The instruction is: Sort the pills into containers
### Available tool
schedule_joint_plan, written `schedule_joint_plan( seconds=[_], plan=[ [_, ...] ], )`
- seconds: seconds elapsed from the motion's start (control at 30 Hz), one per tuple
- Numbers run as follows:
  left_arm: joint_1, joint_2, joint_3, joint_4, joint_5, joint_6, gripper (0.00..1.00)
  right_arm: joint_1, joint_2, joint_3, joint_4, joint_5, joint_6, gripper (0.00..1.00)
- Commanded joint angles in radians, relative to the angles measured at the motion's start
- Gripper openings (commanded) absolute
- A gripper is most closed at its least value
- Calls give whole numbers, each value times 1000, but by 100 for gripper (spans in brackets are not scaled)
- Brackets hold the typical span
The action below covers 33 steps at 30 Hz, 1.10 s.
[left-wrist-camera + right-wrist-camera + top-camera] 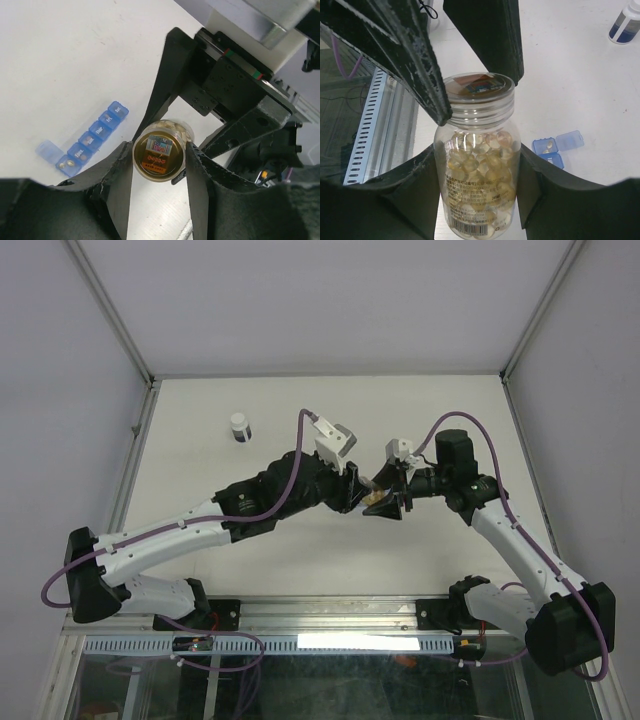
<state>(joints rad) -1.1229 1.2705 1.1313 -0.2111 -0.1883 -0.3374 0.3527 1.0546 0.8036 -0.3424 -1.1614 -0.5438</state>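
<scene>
A clear bottle full of amber pills is held off the table, with my right gripper shut on its body. My left gripper meets it from the other side; its fingers press both sides of the bottle's cap. In the top view the two grippers meet at the bottle mid-table. The containers are a blue strip lying on the table below. Its end compartment is open with a few pills inside and shows again in the right wrist view.
A small white-capped vial stands at the back left of the table, also in the right wrist view. A metal rail runs along the near edge.
</scene>
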Motion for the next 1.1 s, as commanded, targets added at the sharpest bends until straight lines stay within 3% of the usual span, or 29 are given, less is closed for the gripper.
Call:
schedule_joint_plan(
  seconds=[0.0,0.23,0.33,0.4,0.57,0.77,0.9,1.07],
  plan=[
    [14,14,21,27,265,215,23,-4,-13,35,49,-14,-4,0],
    [132,13,-27,0,693,694,27,-6,-16,36,50,-21,-3,0],
    [204,28,-21,-14,840,811,44,-6,-18,37,49,-26,-1,0],
    [215,42,4,-12,848,825,53,-7,-19,37,49,-29,-1,0],
    [215,22,30,92,752,692,71,-10,-25,37,49,-30,1,0],
    [214,-122,-89,243,641,591,98,-12,-31,37,51,-35,1,0],
    [215,-207,-159,285,575,501,99,-12,-32,36,51,-38,1,0],
    [216,-290,-220,358,415,127,99,-12,-30,36,51,-32,0,0]
  ],
)
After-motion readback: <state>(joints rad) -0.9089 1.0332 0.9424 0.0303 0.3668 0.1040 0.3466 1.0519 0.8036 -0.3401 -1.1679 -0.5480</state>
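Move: The lid of the pill jar is already between the left fingertips, at the hand point; the jar's body lies about 4 cm to the right and 4 cm lower. Ahead of the left hand by some 8 cm, 1 cm to its right and roughly 24 cm down is the blue pill box; the white bottle is about 27 cm ahead, 32 cm left and 23 cm down. From the right hand, gripping the jar, the lid sits about 4 cm left, 1 cm ahead and 4 cm up. The jar's lid, still pinched by the left fingers, is twisted clockwise as seen facing it, by some 40 degrees with the hand almost in place, while the right hand keeps the jar held still. The left fingers then spread wide, let go and, after a small dip, back off up and left, ending about 5 cm higher. ##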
